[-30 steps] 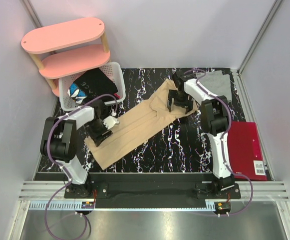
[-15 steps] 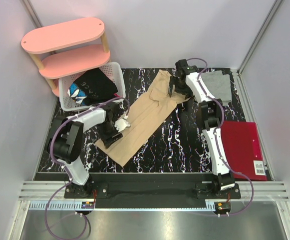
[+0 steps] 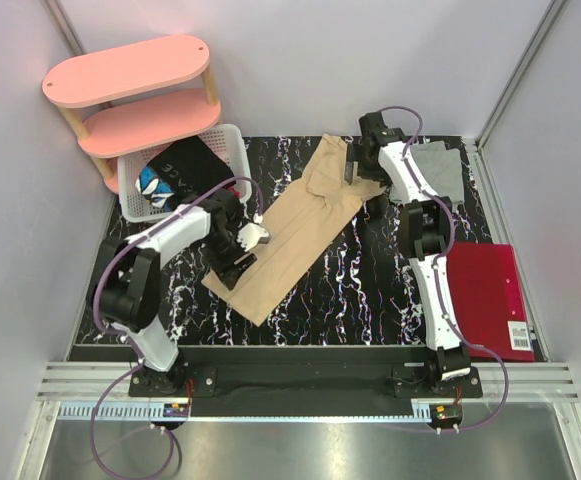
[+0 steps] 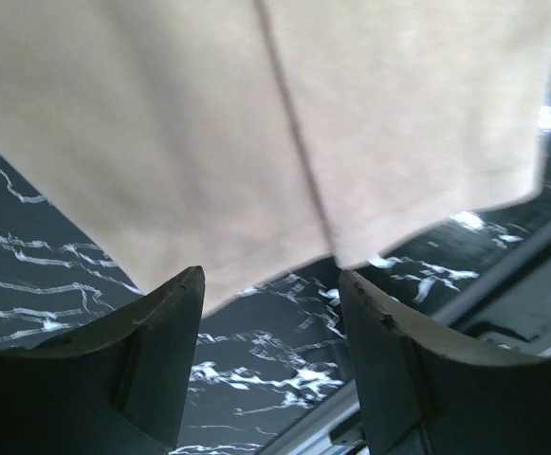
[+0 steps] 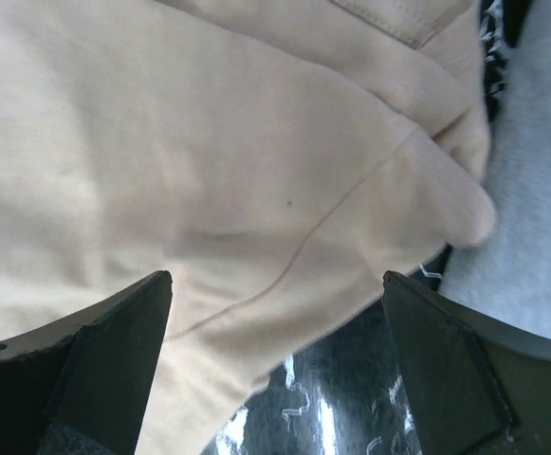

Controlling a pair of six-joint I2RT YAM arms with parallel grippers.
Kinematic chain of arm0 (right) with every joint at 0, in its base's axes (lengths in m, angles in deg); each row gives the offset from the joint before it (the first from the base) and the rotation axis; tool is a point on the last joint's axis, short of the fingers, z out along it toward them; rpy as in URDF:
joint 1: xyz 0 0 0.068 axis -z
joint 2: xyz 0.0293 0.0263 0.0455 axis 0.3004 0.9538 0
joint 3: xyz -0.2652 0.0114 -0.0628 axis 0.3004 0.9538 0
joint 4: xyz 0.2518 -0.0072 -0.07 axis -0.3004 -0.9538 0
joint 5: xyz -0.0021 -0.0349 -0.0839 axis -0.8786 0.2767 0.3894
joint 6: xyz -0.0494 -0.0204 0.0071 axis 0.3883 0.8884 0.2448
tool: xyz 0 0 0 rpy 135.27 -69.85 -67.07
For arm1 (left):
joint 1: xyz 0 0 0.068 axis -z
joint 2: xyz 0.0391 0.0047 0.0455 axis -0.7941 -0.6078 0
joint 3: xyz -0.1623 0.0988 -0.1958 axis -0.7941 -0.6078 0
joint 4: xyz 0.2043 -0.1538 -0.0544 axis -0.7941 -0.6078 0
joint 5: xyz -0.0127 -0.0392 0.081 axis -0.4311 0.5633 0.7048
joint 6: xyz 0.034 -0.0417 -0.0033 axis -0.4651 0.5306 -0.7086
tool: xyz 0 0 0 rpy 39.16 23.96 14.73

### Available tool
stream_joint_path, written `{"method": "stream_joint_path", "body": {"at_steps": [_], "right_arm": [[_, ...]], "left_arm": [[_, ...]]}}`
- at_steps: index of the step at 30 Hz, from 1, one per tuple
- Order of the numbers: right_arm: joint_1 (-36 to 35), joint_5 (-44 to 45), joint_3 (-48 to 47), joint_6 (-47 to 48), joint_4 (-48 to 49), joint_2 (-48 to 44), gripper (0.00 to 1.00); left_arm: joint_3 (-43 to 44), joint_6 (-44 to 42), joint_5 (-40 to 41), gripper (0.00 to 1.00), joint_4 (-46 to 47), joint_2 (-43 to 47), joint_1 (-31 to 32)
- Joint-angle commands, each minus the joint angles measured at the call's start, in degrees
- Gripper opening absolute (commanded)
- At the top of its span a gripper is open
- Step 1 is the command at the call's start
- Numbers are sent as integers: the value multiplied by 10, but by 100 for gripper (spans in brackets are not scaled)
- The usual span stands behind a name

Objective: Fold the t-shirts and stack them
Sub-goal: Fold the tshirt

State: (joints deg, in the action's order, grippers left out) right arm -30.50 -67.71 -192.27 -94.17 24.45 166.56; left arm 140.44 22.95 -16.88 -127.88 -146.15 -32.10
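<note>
The tan t-shirt [image 3: 295,225] lies flat in a long diagonal strip across the black marble table [image 3: 360,290]. My left gripper [image 3: 233,266] sits at the strip's lower left edge. In the left wrist view the left gripper [image 4: 270,284] is open, its fingers [image 4: 166,332] over bare marble just short of the tan hem [image 4: 256,142]. My right gripper [image 3: 353,172] is at the shirt's far end. The right gripper [image 5: 277,284] stands wide open above a tan fold [image 5: 209,171], holding nothing. The grey t-shirt [image 3: 436,168] lies at the back right, and its cloth [image 5: 541,209] shows beside the tan one.
A white basket [image 3: 232,140] holding dark clothes stands at the back left, beside a pink two-tier shelf [image 3: 130,70]. A red folder [image 3: 490,295] lies at the right edge of the table. Walls close in on three sides.
The tan shirt has shifted right and toward the back, lying steeper now. The right gripper moved to the far end; the left gripper moved right along the shirt's edge.
</note>
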Motion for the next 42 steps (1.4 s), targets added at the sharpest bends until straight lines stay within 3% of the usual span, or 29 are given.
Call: {"method": "stream_joint_path", "body": {"at_steps": [1, 5, 9, 10, 12, 15, 21, 33, 42], "right_arm": [[-33, 28, 11, 26, 37, -140, 100], [-125, 80, 108, 70, 47, -241, 100], [-276, 170, 230, 113, 58, -326, 100], [-334, 201, 257, 120, 60, -346, 100], [-383, 227, 342, 125, 79, -368, 100], [-480, 242, 427, 131, 105, -380, 100], [-576, 219, 432, 120, 104, -353, 100], [-612, 105, 352, 111, 128, -252, 100], [-612, 98, 256, 100, 127, -162, 97]], "left_arm": [[7, 5, -60, 63, -50, 91, 1], [16, 3, -55, 63, -58, 205, -59], [70, 21, -89, 64, -42, 267, -271], [75, 22, -101, 65, -38, 274, -302], [67, 29, -98, 66, -14, 292, -371], [55, 30, -120, 67, 0, 283, -449], [78, 57, -216, 66, -10, 180, -582], [43, 41, -226, 64, -1, 150, -598], [35, 36, -216, 64, 5, 140, -598]]}}
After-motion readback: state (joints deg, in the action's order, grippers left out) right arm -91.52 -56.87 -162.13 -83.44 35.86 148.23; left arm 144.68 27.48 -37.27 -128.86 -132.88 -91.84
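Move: The beige t-shirt's near hem, its middle, lies some 37 cm back and 35 cm left of the right hand, about 3 cm below its fingertips. The shirt's bunched upper end is almost beneath this hand, 4 cm to its left, 1 cm back and 3 cm below; the folded grey shirt lies 18 cm right, 2 cm back. From the left hand the hem's middle is about 6 cm back, level sideways and 4 cm down. The beige t-shirt's upper end is left behind as the right hand lifts some 17 cm, swings back and left about 37 cm each way to the near hem, and sinks over it, wide open and turning some 65 degrees counter-clockwise. To clear that spot, the left hand rises away from the hem, swings left past the shirt's edge, then comes partway down and holds there, half open and likewise turned counter-clockwise. ##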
